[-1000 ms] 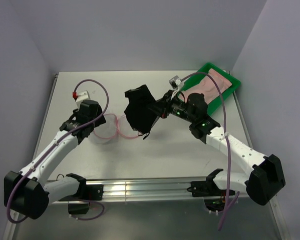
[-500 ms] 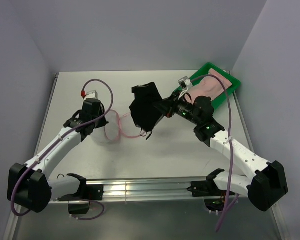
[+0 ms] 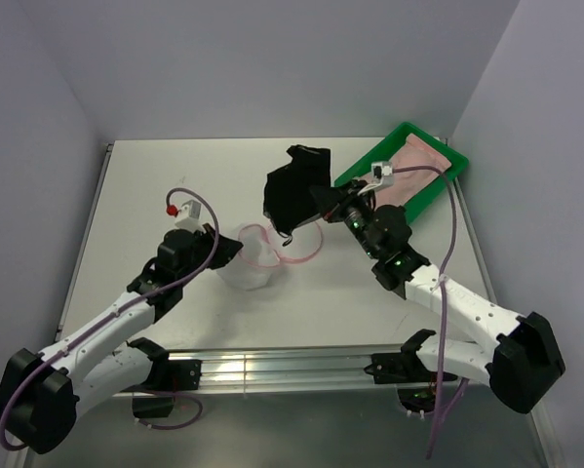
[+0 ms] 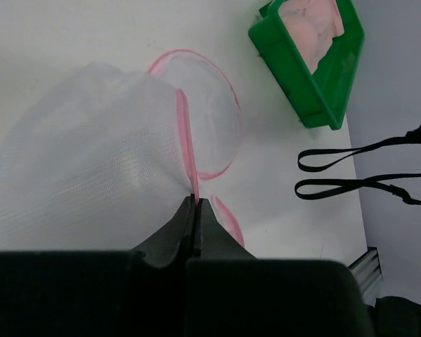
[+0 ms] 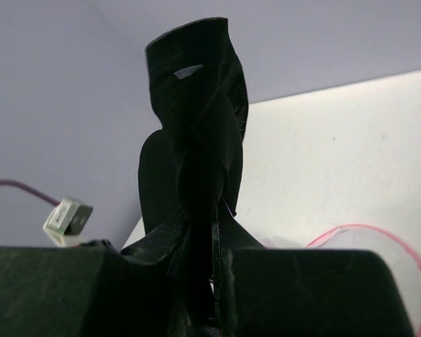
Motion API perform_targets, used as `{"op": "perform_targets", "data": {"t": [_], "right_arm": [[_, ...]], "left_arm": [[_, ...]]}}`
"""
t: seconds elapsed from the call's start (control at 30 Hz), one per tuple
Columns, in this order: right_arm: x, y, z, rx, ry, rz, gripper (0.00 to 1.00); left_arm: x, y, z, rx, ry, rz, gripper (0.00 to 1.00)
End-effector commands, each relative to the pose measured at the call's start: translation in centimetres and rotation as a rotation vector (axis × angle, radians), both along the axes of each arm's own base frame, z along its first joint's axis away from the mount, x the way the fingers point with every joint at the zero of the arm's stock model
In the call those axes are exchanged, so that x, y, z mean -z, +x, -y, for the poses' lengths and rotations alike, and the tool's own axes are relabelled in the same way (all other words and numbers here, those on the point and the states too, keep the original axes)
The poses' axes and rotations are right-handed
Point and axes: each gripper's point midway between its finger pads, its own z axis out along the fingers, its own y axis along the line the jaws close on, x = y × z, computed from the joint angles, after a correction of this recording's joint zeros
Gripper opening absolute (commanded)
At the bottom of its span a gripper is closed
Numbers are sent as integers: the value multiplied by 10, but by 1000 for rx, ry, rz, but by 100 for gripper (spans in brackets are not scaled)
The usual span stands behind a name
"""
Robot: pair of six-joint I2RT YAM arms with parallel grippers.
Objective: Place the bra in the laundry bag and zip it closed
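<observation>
The laundry bag (image 3: 247, 271), white see-through mesh with a pink zip rim (image 4: 185, 137), lies left of the table's middle with one side pulled up. My left gripper (image 3: 229, 255) is shut on that rim, its tips pinching the pink edge (image 4: 194, 201). The bag's mouth gapes toward the right, and its flap lies flat beyond it (image 3: 309, 244). The black bra (image 3: 293, 188) hangs above the table just behind the bag, with my right gripper (image 3: 324, 205) shut on it. In the right wrist view the bra (image 5: 196, 119) fills the jaws.
A green tray (image 3: 368, 163) holding pink cloth (image 3: 420, 161) sits at the back right corner, close behind the right arm. An aluminium rail (image 3: 272, 369) runs along the near edge. Walls close in on the left, back and right.
My left gripper has shut on the bag's pink rim and pulled it to the right. The right gripper has carried the bra back and slightly right.
</observation>
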Motion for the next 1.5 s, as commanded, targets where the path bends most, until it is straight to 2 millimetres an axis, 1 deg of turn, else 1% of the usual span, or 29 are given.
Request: {"op": "perform_targets", "data": {"t": [0.0,0.03,0.07,0.1,0.13,0.2,0.23,0.27,0.3,0.33,0.4,0.43,0.47,0.53,0.57,0.7,0.8,0.87,0.93,0.97,1.0,1.07,1.1,1.13,1.2,1.27,1.3,1.4,1.47], "right_arm": [[9,9,-4,127,80,-1,0],[28,16,-5,174,58,-33,0],[31,18,-8,188,62,-26,0],[37,18,-13,200,55,-26,0],[52,18,-26,192,38,-38,0],[63,18,-35,207,18,-47,0],[74,13,-49,185,3,-56,0],[79,13,-51,199,-11,-59,0],[83,9,-56,194,-17,-61,0],[91,-1,-63,171,-28,-64,0],[100,-11,-66,165,-40,-75,0],[110,-18,-66,157,-54,-87,0],[114,-28,-72,133,-53,-95,0],[126,-40,-78,82,-70,-110,0],[130,-49,-84,52,-77,-114,0],[141,-68,-92,-45,-94,-115,0],[138,-78,-92,-81,-95,-104,0],[137,-86,-97,-138,-117,-78,0],[135,-89,-109,-191,-143,-60,0],[136,-97,-121,-266,-158,-50,0],[138,-96,-135,-303,-178,-49,0],[149,-101,-150,-367,-186,-86,0],[160,-100,-157,-377,-191,-111,0],[161,-100,-161,-384,-169,-124,0],[170,-99,-167,-390,-170,-147,0],[172,-97,-171,-391,-171,-154,0],[171,-93,-175,-387,-173,-157,0],[185,-89,-181,-372,-213,-214,0],[188,-83,-185,-368,-212,-239,0]], "left_arm": [[-20,6,1,-50,-145,81,0],[-13,4,-2,-57,-147,73,0],[-19,4,-1,-57,-166,96,0],[-18,3,-1,-56,-169,95,0],[-17,2,-2,-57,-169,96,0],[-18,1,-3,-55,-162,101,0],[-16,0,-4,-56,-158,101,0],[-19,-1,-5,-55,-160,109,0],[-19,-1,-6,-60,-159,106,0],[-19,-1,-7,-61,-159,106,0],[-23,-2,-8,-64,-167,111,0],[-25,1,-11,-85,-165,121,0],[-27,3,-13,-96,-163,130,0],[-32,6,-11,-96,-167,138,0],[-31,7,-9,-86,-164,136,0],[-38,13,-4,-72,-162,155,0],[-36,15,2,-44,-152,147,0],[-37,16,5,-30,-158,150,0],[-35,14,11,1,-169,140,0],[-39,13,15,21,-181,154,0],[-40,11,18,40,-187,155,0],[-44,6,23,66,-201,161,0],[-45,5,23,69,-206,163,0],[-49,2,24,81,-215,173,0],[-48,-2,25,95,-214,173,0],[-51,-6,24,104,-220,182,0],[-49,-8,24,106,-219,179,0],[-51,-14,23,118,-231,187,0],[-53,-19,24,136,-242,191,0]]}}
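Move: The bag's open mouth, which the bra in the right hand is bound for, lies some 20 cm to that hand's left, 6 cm nearer the base and about 18 cm below it. The bag's round lid flap lies nearly under the right hand, about 3 cm left, 2 cm ahead and 28 cm down. From the left hand, already pinching the bag's pink rim, the bra is about 16 cm to the right, 7 cm ahead and 11 cm above. Down and left, the right hand carries the still-gripped bra about 20 cm lower and 17 cm across, drawing back some 9 cm midway, then pushing left into the bag's mouth as it turns roughly 20 degrees counter-clockwise and tips its fingers down. The left hand keeps pinching the rim, dips and recovers, then lifts it slightly and shifts a little right at the end. ##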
